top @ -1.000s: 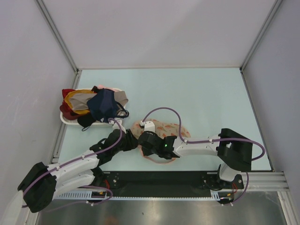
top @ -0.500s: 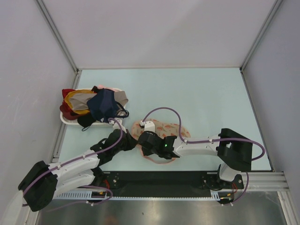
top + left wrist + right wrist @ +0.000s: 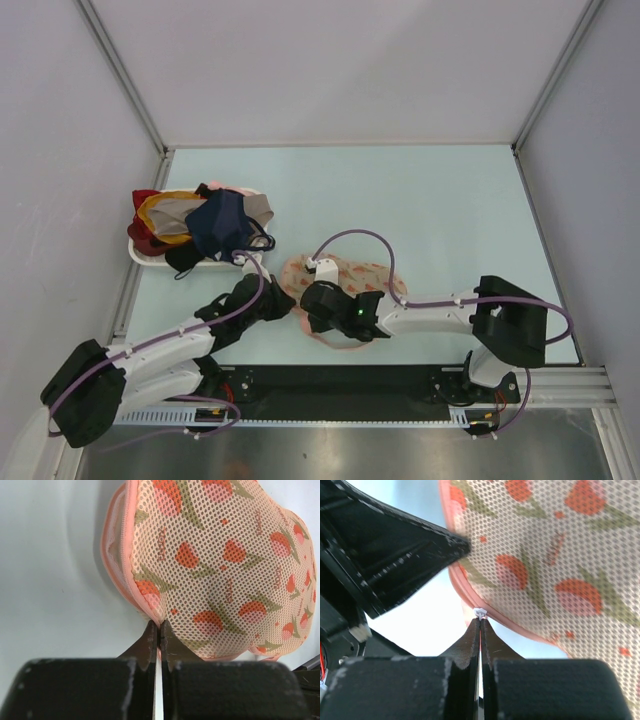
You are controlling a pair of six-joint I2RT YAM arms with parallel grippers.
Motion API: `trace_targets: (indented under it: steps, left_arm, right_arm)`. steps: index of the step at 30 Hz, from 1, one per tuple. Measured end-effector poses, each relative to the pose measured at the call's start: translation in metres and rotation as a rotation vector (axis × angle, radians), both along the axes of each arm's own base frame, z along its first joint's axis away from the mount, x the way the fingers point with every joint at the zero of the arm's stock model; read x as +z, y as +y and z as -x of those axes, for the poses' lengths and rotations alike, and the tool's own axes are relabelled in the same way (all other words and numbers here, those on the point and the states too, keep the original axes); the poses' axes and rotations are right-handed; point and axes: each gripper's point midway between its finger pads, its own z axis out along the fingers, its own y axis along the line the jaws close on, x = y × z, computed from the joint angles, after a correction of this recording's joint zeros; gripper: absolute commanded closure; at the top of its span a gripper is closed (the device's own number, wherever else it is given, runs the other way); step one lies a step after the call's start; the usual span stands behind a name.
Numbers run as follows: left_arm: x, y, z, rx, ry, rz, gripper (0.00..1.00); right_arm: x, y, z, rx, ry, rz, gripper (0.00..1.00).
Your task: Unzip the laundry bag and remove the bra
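Note:
The laundry bag point(image 3: 362, 274), a beige-pink mesh pouch with red-orange motifs and a pink rim, lies flat on the table in front of both arms. My left gripper point(image 3: 292, 304) is shut on the bag's pink edge at its left end; the pinch shows in the left wrist view point(image 3: 159, 626) under the mesh point(image 3: 215, 565). My right gripper point(image 3: 480, 621) is shut on the small white zip pull point(image 3: 480, 612) at the bag's rim point(image 3: 470, 587), right beside the left fingers point(image 3: 410, 555). The bra is hidden.
A white tray point(image 3: 145, 258) at the left holds a heap of navy, red and yellow garments point(image 3: 205, 225). Grey walls close in the table on three sides. A black rail point(image 3: 340, 385) runs along the near edge.
The left gripper has shut on the bag's edge. The right arm has shifted slightly to the right, its jaws still shut on the zip pull.

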Motion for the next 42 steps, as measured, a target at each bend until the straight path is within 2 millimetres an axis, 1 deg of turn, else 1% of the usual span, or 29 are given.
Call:
trace_targets:
  steps: [7,15,19,21,29,33,34,36,37,38,40,42]
  left_arm:
    - [0.003,0.000,-0.003,0.003,-0.008,-0.001,1.00]
    - [0.002,0.003,-0.006,0.009,-0.007,-0.008,1.00]
    - [0.003,0.002,-0.008,-0.001,-0.008,-0.017,1.00]
    - [0.004,0.000,-0.010,-0.008,-0.010,-0.021,1.00]
    - [0.006,-0.009,-0.023,-0.039,-0.009,-0.065,1.00]
    - [0.009,-0.020,-0.037,-0.068,-0.014,-0.102,0.99]
    - [0.009,-0.023,-0.041,-0.074,-0.013,-0.108,0.88]
    - [0.011,-0.027,-0.047,-0.087,-0.017,-0.116,0.71]
    - [0.013,-0.029,-0.050,-0.090,-0.021,-0.118,0.51]
    - [0.015,-0.029,-0.052,-0.092,-0.028,-0.120,0.43]
    - [0.017,-0.028,-0.055,-0.092,-0.041,-0.127,0.30]
    - [0.020,-0.025,-0.057,-0.083,-0.047,-0.128,0.27]
  right_arm:
    - [0.002,-0.021,0.002,-0.048,0.003,-0.002,1.00]
    - [-0.002,-0.054,0.006,-0.114,0.010,0.028,1.00]
    - [-0.001,-0.065,0.005,-0.146,0.009,0.030,1.00]
    - [0.000,-0.068,0.004,-0.156,0.007,0.030,1.00]
    - [0.002,-0.072,0.002,-0.172,0.000,0.031,1.00]
    - [0.002,-0.074,0.001,-0.174,-0.004,0.038,1.00]
    - [0.002,-0.074,0.001,-0.173,-0.005,0.038,1.00]
    - [0.002,-0.073,0.001,-0.170,-0.007,0.038,1.00]
    - [0.002,-0.073,0.001,-0.169,-0.009,0.038,1.00]
    - [0.002,-0.073,0.001,-0.167,-0.009,0.040,1.00]
    - [-0.001,-0.071,0.001,-0.159,-0.005,0.050,1.00]
    - [-0.005,-0.068,0.002,-0.147,0.000,0.065,1.00]
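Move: The right fingers already hold the zipper pull at the laundry bag's near-left edge; the bag's middle lies about 10 cm ahead and 8 cm right, a couple below. The pink strap's middle is some 6 cm right and 2 back of this hand. The left fingers, pinching the bag edge, have the pull about 4 cm back and 3 right; the bag's middle is roughly 12 cm right and 4 ahead, the basket about 19 ahead and 22 left. Rightward, the right hand draws the pinched zipper pull about 7 cm along the bag's edge, away from the left hand, turning some 10 degrees clockwise, then nearly stops. The left fingers at first keep their pinch while creeping forward; late on the hand goes quicker, about 5 cm forward and a little right and up, opening wide at the end to let go of the edge. ##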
